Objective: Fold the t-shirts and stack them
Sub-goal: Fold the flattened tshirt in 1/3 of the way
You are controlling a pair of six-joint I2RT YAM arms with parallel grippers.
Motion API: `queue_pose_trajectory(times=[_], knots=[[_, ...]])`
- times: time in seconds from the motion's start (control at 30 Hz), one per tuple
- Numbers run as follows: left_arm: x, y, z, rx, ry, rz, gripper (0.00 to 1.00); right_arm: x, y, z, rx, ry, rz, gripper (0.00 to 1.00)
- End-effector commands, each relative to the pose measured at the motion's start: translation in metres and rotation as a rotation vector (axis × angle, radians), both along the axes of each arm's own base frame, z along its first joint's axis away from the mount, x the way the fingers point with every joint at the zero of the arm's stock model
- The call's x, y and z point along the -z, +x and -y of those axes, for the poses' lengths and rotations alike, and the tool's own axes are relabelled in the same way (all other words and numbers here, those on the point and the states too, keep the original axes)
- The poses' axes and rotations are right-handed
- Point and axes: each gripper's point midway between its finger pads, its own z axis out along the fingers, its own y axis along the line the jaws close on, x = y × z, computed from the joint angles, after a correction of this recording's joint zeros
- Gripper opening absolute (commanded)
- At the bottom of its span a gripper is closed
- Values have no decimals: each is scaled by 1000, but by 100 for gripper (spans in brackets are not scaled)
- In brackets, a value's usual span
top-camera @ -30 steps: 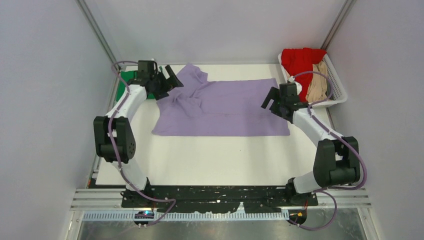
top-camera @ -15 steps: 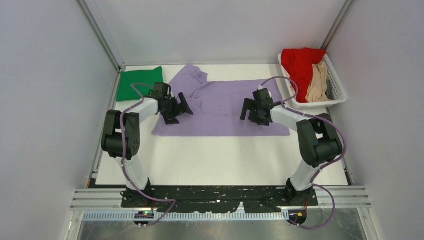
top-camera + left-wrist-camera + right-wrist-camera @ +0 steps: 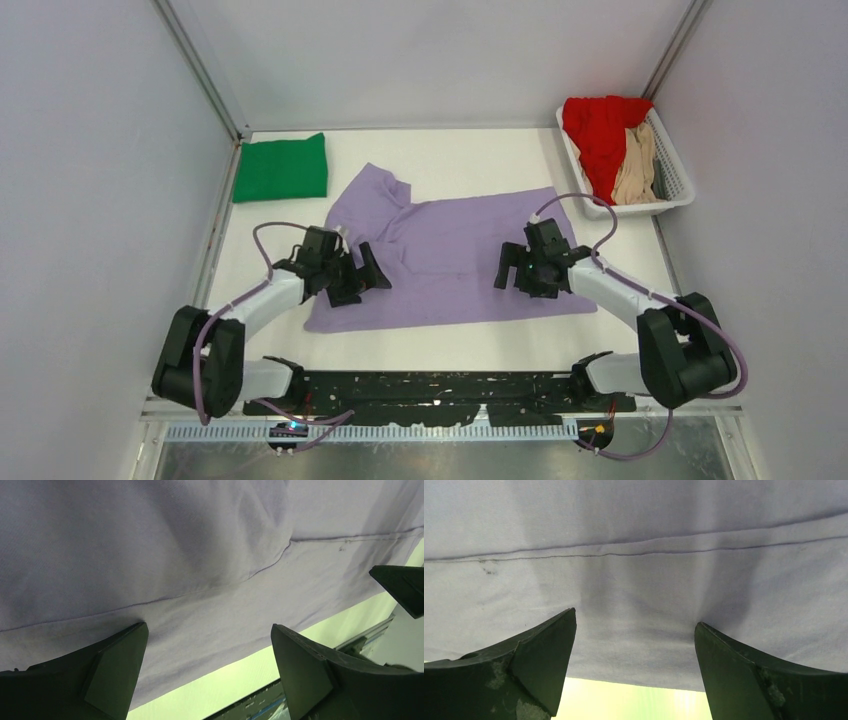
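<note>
The lavender t-shirt [image 3: 455, 245] lies spread flat on the white table, one sleeve pointing to the far left. My left gripper [image 3: 365, 281] is open, its fingers resting on the shirt's near left part. My right gripper [image 3: 507, 272] is open on the near right part. In the left wrist view the left gripper [image 3: 208, 626] straddles lavender cloth [image 3: 200, 555] just above its near hem. In the right wrist view the right gripper [image 3: 635, 617] does the same on the cloth [image 3: 639, 580]. The green t-shirt [image 3: 281, 167] lies folded at the far left.
A white slatted basket [image 3: 682, 190] at the far right holds a red t-shirt [image 3: 598, 125] and a tan one [image 3: 635, 165]. The black mounting rail [image 3: 440, 390] runs along the table's near edge, close to the shirt's hem. Grey walls close in both sides.
Both arms have drawn back toward the near edge, and the lavender shirt has slid with them, lying flatter. The green shirt, earlier partly hidden by the left arm, now shows fully.
</note>
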Motion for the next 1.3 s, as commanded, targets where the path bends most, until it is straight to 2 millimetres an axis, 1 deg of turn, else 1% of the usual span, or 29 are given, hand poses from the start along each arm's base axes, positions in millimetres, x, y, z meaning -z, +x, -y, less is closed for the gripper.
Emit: queue_pose_trajectory(times=[0.0,0.03,0.07,0.1,0.13,0.17,0.2,0.27,0.33,0.43,0.5,0.6,0.67,0.7,0.73,0.77,0.8,0.9,0.93,0.97,1.03,1.13,1.2,1.23,1.27], knots=[[36,-81,-19,-27,105,-217,100,17,-85,14,-25,-60,-264,95],[36,-86,-20,-30,106,-211,100,12,-86,16,-15,-59,-252,95],[38,-92,-23,-40,111,-213,100,12,-95,18,-12,-67,-280,95],[37,-94,-25,-48,112,-203,100,9,-100,16,-14,-47,-286,95],[35,-97,-26,-51,113,-201,99,12,-108,17,-17,-49,-309,96],[33,-98,-26,-53,107,-191,99,11,-112,15,-13,-32,-315,95],[32,-101,-27,-51,103,-187,99,14,-120,15,-15,-30,-334,95],[29,-108,-29,-43,100,-191,99,15,-128,14,-15,-14,-346,95],[30,-116,-31,-37,98,-200,99,15,-133,15,-16,-14,-350,95],[33,-123,-30,-29,79,-199,99,13,-134,14,-19,-4,-336,95],[34,-121,-30,-36,73,-181,99,12,-135,10,-27,21,-330,95],[24,-107,-27,-45,68,-137,99,12,-133,3,-42,61,-310,95],[15,-98,-28,-50,81,-100,99,9,-125,-4,-72,89,-275,95],[10,-93,-30,-57,95,-79,99,4,-116,-7,-80,91,-241,95],[7,-91,-34,-66,115,-67,99,1,-111,-7,-92,84,-220,95],[2,-87,-35,-73,122,-42,99,-8,-99,-7,-99,74,-175,95],[-3,-82,-36,-77,126,-15,99,-13,-93,-8,-102,70,-150,95],[-20,-66,-35,-95,119,68,99,-38,-64,-10,-108,50,-31,95],[-25,-60,-33,-96,111,92,99,-43,-59,-11,-112,49,-6,95],[-30,-55,-31,-91,104,106,99,-52,-49,-11,-121,42,38,95],[-37,-49,-27,-65,102,114,99,-62,-37,-10,-116,25,95,96],[-37,-38,-21,-49,104,109,99,-74,-22,-11,-100,25,171,95],[-39,-25,-14,-38,89,125,99,-80,-15,-12,-92,35,208,95],[-45,-15,-9,-31,73,143,99,-82,-11,-9,-71,19,225,95],[-47,-7,-5,-23,66,146,99,-85,-7,-8,-61,16,240,95]])
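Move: The purple t-shirt, its near third already folded over, lies under both hands' fingertips. From the left hand its middle is about 5 cm ahead and 18 to the right; from the right hand, 5 ahead and 16 to the left. Its near folded edge runs straight back, some 10 cm behind the left hand and 8 behind the right. The table's front edge is about 20 cm straight back from either hand; everything sits roughly 1 cm below. The folded t-shirt is still being dragged back towards the table's front edge, both hands sliding it under their wide-open fingertips, the left about 8 cm and the right 11, slowing to a stop, the right's fingertips tilting in towards the base. Both then lift off, left 3 cm and right 6, easing forward over the cloth; the right tilts back out. ##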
